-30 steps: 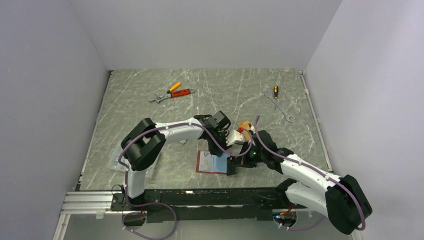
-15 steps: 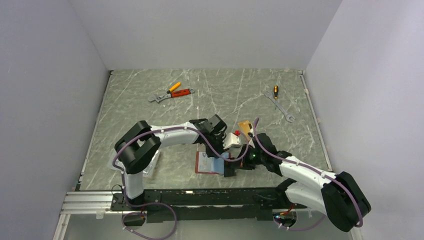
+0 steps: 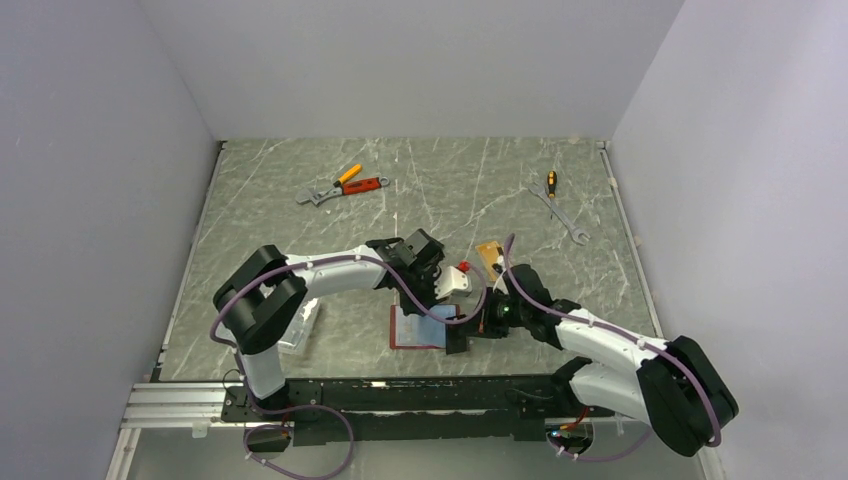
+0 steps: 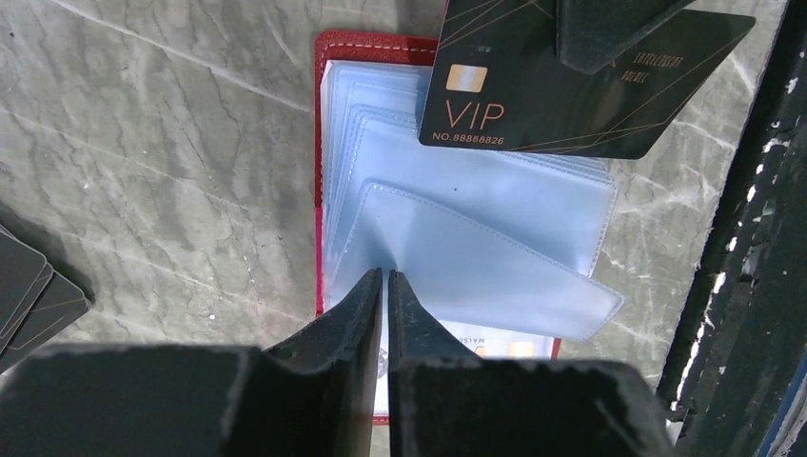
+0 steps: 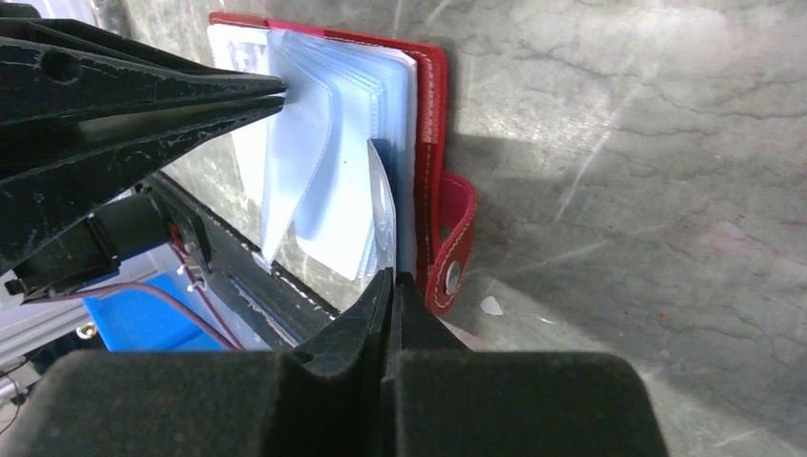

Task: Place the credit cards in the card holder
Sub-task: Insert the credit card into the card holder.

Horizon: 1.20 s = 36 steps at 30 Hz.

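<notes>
The red card holder [image 4: 328, 171] lies open on the table near the front edge, its bluish clear sleeves fanned up. My left gripper [image 4: 383, 278] is shut on the edge of one sleeve and holds it lifted off the others. A black credit card [image 4: 533, 105] with gold "VIP" lettering hangs over the holder's far end, with my right gripper [image 5: 392, 278] shut on it. From the right wrist the card shows edge-on beside the sleeves and the snap tab [image 5: 452, 252]. From above, both grippers meet over the holder [image 3: 410, 328]. An orange-gold card [image 3: 490, 252] lies flat behind them.
A clear plastic box [image 3: 285, 325] sits at the front left, and black cards [image 4: 29, 295] lie behind the holder. Orange-handled pliers with a wrench [image 3: 345, 185] and a second wrench with a screwdriver [image 3: 560, 205] lie at the back. The black front rail [image 3: 400, 390] runs just in front of the holder.
My left arm has shifted slightly left, with its gripper onto the holder's sleeves. My right gripper with the card has edged slightly left toward the holder.
</notes>
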### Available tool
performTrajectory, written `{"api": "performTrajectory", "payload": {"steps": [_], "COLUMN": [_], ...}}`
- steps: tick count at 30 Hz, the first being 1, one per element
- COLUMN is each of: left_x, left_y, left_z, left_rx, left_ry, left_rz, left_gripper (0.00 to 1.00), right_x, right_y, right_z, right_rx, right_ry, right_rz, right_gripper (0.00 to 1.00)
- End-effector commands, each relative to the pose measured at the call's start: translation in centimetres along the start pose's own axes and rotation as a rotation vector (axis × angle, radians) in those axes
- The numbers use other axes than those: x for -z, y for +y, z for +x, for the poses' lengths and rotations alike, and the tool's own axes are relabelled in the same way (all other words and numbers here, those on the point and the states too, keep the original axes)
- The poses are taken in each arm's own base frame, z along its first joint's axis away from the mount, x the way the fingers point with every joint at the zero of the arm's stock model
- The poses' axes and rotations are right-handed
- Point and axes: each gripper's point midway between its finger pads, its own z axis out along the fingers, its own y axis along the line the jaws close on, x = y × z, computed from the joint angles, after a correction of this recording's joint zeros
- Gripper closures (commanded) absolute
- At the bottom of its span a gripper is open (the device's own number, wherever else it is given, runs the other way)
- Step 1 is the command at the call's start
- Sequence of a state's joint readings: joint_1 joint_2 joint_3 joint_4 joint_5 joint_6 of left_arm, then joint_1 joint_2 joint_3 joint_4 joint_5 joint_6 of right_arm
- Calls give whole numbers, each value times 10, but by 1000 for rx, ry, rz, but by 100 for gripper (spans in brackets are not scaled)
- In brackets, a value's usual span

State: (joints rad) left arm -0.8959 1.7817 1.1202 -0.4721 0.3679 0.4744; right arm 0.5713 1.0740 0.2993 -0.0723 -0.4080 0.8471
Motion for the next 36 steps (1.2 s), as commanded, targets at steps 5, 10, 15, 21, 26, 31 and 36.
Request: {"api": "performTrajectory", "payload": {"steps": [5,10,15,21,26,31,36], "left_x": [31,45,50,76,103,104,86], "left_y": [14,22,24,34,35,21,13], "left_z": [-17,-21,-14,-6,-2,14,21], "left_rx": [4,6,20,60,59,39,5], "left_ry": [-67,-92,-95,-132,-179,-190,-178], "left_rz": [-39,-58,-67,-90,-105,-88,-40], "left_gripper": [88,88,89,89,90,89,89], "right_x": [-3,-11,-11,-15,-32,-47,-54], "right_y": [33,45,67,86,91,98,82], "right_z": [-14,-16,-22,-26,-23,-22,-18], "right_rx": [50,52,79,111,115,135,100], "right_ry": [24,64,72,81,121,149,160], "right_rz": [-94,-139,-203,-240,-240,-234,-196], "right_gripper": [100,100,100,100,100,100,100]}}
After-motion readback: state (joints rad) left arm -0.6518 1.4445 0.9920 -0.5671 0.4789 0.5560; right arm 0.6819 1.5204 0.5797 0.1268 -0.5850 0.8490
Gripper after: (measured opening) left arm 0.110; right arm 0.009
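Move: The open card holder's middle, with its loose clear leaves, lies about 9 cm left of the right hand, 1 cm back and 3 cm below; that hand holds a black card sloping over the holder's right end. The gold cards are 14 cm ahead and 5 cm to its right. From the left hand, the holder's middle is roughly 5 cm back and 1 cm right, the black card pile 10 cm straight ahead, the white cards 6 cm ahead and 12 cm left. Keep the black card pinched in the right gripper and sweep it left about 8 cm across the holder from its right end, rising over the leaves, then sinking towards the left half, turning slightly counter-clockwise. Meanwhile lift the left gripper, nearly shut, off the leaves, up and forward, then carry it left, some 7 cm each way up and left, easing back a little. ##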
